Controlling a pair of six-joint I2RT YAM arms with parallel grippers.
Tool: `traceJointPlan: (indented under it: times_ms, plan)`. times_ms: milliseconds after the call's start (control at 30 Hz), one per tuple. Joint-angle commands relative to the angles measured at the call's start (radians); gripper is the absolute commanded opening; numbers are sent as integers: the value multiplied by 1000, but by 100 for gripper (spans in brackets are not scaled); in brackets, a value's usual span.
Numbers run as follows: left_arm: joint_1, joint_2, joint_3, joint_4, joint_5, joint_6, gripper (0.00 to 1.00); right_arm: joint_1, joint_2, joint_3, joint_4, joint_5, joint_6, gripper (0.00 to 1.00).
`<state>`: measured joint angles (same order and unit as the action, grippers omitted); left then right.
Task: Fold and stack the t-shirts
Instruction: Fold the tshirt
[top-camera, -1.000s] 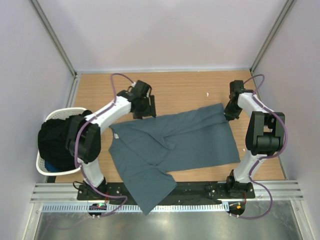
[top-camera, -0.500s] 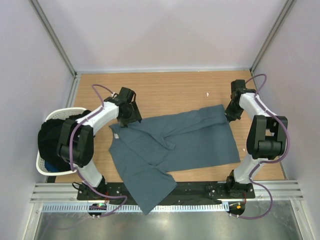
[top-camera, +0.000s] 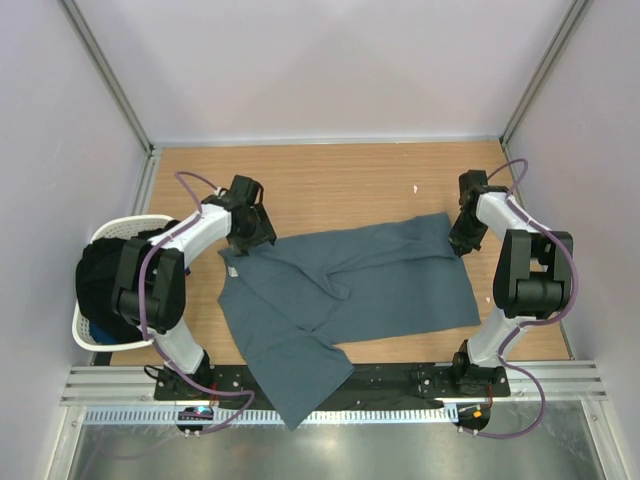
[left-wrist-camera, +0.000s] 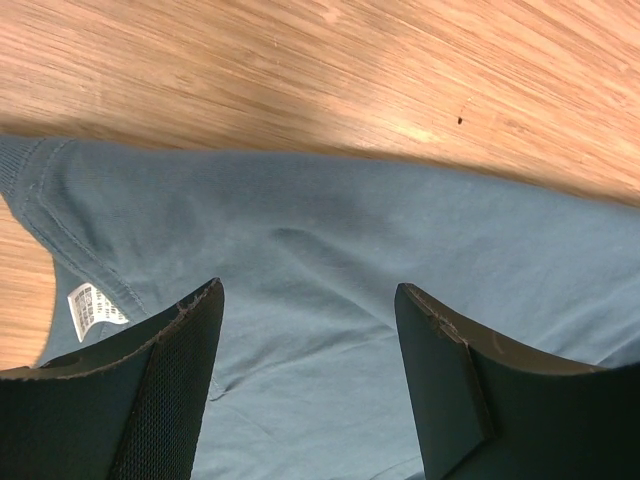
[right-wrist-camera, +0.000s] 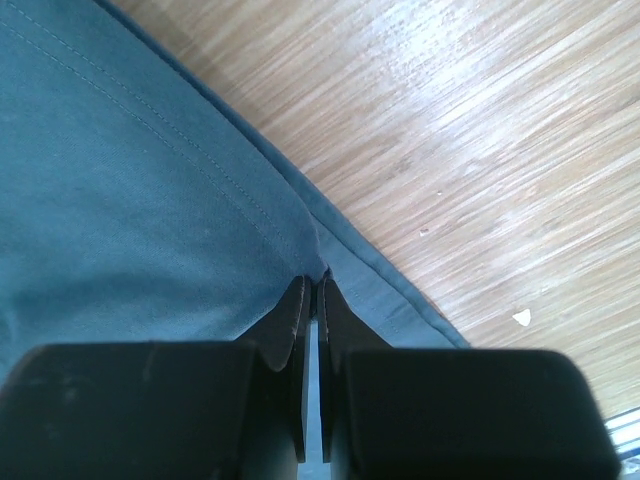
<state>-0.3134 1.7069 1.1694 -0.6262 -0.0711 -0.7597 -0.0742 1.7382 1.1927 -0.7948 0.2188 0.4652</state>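
A slate blue-grey t-shirt lies spread across the wooden table, with one end hanging over the near edge. Its collar end with a small white label points left. My left gripper hovers open over the cloth just right of the collar, with only flat fabric showing between its fingers in the left wrist view. My right gripper sits at the shirt's far right corner. In the right wrist view its jaws are shut on a pinch of the stitched hem.
A white laundry basket with a dark heap of cloth stands off the table's left side. Bare wood lies beyond the shirt. Grey walls close in the back and sides; a metal rail runs along the near edge.
My left arm swung left, from above the shirt's upper middle to its collar end, staying open. The right gripper kept its hold on the hem and barely shifted.
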Motion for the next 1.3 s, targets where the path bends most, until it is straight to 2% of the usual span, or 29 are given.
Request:
traceJointPlan:
  times_ms: [0,433,733,867,933,1000,1033,1100,1133,1200,1233,1267]
  plan:
    - [11,8,-5,33,-22,-3,70,-4,-13,-8,3,28,-19,5]
    - [40,26,-10,42,-27,3,70,-3,-85,74,-90,1,-34,4]
    - [54,22,-4,37,-24,14,70,-4,-74,-28,-52,1,-30,4]
    - [56,-1,-10,22,-12,5,70,-3,-32,-44,-32,10,-39,10]
    - [56,-29,-17,17,-9,-12,70,-3,-22,-25,-38,1,-46,19]
    - [54,-55,-25,14,-4,-29,70,-4,-29,1,-66,4,-51,23]
    - [54,-61,-33,13,-1,-36,68,-4,-43,48,-79,8,-57,30]
    - [56,-75,-45,8,7,-69,66,-4,-60,105,-113,4,-66,37]
    - [54,-85,-63,10,10,-81,60,-3,-72,161,-116,-7,-69,42]
    - [56,-93,-79,23,8,-108,53,-2,-98,203,-86,-54,-83,43]
    - [56,-93,-86,28,8,-116,42,-1,-104,215,-60,-120,-85,43]
    - [54,-92,-99,36,7,-131,39,2,-112,209,-26,-163,-79,43]
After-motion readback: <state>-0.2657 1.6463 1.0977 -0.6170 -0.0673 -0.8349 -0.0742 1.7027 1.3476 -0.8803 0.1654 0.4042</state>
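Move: The folded-over flap's corner is already pinched in the right hand; its resting spot, the shirt's right side edge, is about 3 cm back, straight on, and 1 cm lower. The front-right fold corner lies roughly 9 cm ahead and 3 cm left of that hand, the back-right shirt corner some 16 cm back and 4 cm right. From the left hand, the front-left fold corner is about 10 cm left and 1 cm ahead, the white tag 6 cm left and 4 cm back. The flap corner, still pinched, is drawn back along the shirt's right edge by the right hand with a small lift of about 2 cm on the way, then lowered and let go; the opening fingers rise and swing forward about 5 cm. The open left hand slides 2 cm left, sinking slightly over the cloth, then eases back and partly closes. ##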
